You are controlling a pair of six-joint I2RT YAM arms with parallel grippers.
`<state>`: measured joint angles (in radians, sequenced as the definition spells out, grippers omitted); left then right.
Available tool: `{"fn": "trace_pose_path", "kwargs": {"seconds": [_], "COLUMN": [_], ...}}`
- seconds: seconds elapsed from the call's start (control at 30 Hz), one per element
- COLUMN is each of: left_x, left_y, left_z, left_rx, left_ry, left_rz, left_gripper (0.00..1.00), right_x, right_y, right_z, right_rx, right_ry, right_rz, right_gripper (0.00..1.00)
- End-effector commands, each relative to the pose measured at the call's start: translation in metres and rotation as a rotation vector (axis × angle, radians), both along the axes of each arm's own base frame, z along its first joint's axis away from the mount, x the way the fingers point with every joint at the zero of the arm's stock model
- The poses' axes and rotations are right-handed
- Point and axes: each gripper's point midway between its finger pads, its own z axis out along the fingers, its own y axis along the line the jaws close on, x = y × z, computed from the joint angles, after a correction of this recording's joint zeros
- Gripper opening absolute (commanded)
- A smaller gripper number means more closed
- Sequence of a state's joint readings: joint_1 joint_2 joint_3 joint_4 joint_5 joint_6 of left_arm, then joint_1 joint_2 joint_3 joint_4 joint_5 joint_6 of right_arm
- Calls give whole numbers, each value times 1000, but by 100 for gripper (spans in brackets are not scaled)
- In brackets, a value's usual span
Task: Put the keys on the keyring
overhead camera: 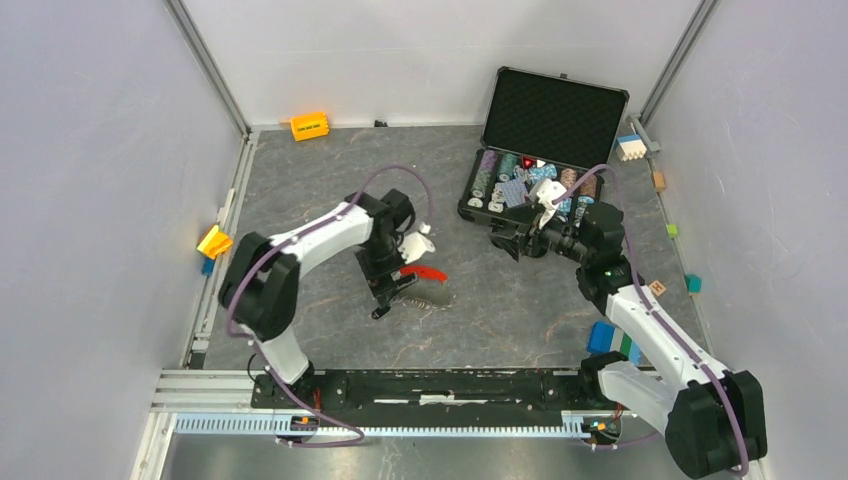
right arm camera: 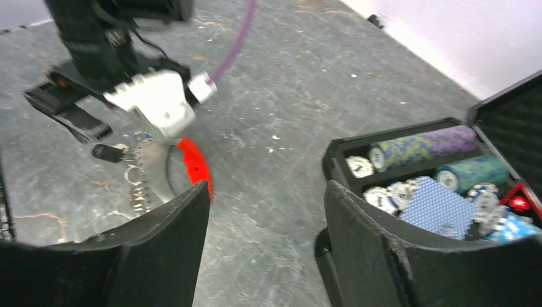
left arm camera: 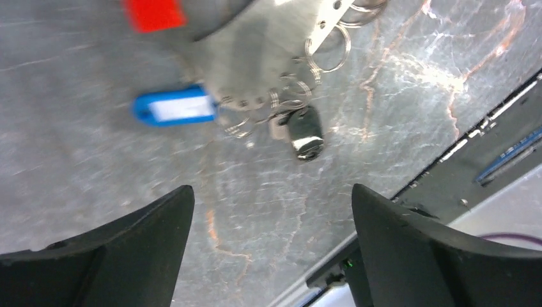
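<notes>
The keyring [left arm camera: 255,57] lies on the grey mat as a grey metal piece with a red fob [overhead camera: 425,272] and a row of small silver rings [left arm camera: 326,51]. A blue-and-white tag [left arm camera: 174,107] and a small dark-headed key [left arm camera: 305,134] lie against the rings. My left gripper [left arm camera: 271,188] hovers just above and beside them, open, with only mat between its fingers. My right gripper [right arm camera: 265,185] is open and empty, to the right of the keyring near the chip case. The red fob [right arm camera: 193,163] shows past its left finger.
An open black case [overhead camera: 545,150] of poker chips stands at the back right, close behind my right gripper. An orange block [overhead camera: 309,126] sits at the back wall and a yellow one [overhead camera: 214,241] at the left edge. Small coloured blocks [overhead camera: 610,340] line the right side.
</notes>
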<state>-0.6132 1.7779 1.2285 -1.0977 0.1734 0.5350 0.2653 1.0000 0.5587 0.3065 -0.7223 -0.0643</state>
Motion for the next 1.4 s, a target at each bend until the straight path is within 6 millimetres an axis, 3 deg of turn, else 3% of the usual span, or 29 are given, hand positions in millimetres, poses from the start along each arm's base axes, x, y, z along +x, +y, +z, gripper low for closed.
{"fn": "trace_pose_path", "kwargs": {"seconds": [0.0,0.1,0.17,0.33,0.57,0.83,1.03,1.2,1.37], "left_x": [42,63,74,96,93,71,56,52,49], "left_y": [0,1,3,17,39,62,71,93,81], "left_z": [42,67,86,139,188,234,253,269,259], "left_rx": [-125,-203,-255,-423,-712,-814,-890,-869,-886], "left_ry": [-260,-417,-521,-778,-1012,-1233,-1279,-1387,-1321], "left_rz": [83,146,190,376,558,617,707,778,734], "left_gripper": [100,100,100,100,100,100,100,100,100], "right_x": [16,20,21,22,16,0,-8,-8,-6], "right_y": [-20,-31,-38,-58,-85,-91,-98,-107,-107], "right_z": [14,12,10,9,18,18,38,42,37], "right_rx": [-123,-165,-184,-219,-228,-216,-185,-189,-194], "right_ry": [-81,-85,-86,-79,-147,-186,-258,-282,-268], "right_rz": [-104,-157,-195,-303,-452,-466,-498,-548,-552], "right_gripper": [73,80,96,98,98,98,98,98,98]}}
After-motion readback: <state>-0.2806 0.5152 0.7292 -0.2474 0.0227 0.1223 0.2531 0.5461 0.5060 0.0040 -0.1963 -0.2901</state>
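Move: The keyring, the grey plate with its red handle, lies on the table about 14 cm right of the left hand, 6 ahead and 4 below, already free of it. Its black fob is nearest, some 4 cm to the hand's right and level; the blue tag is 8 ahead, 2 right. From the right hand the keyring is about 20 cm left, 4 back and 21 below, and the chip case 15 ahead, 7 right. The keyring is left lying as the open left hand climbs about 25 cm away from it, first leaning forward, then drawing partly back while drifting left, its fingers swinging up from pointing down to pointing forward. Meanwhile the empty right hand shifts about 10 cm right and slightly up, away from the keyring, opens wider and turns clockwise towards the chip case. ##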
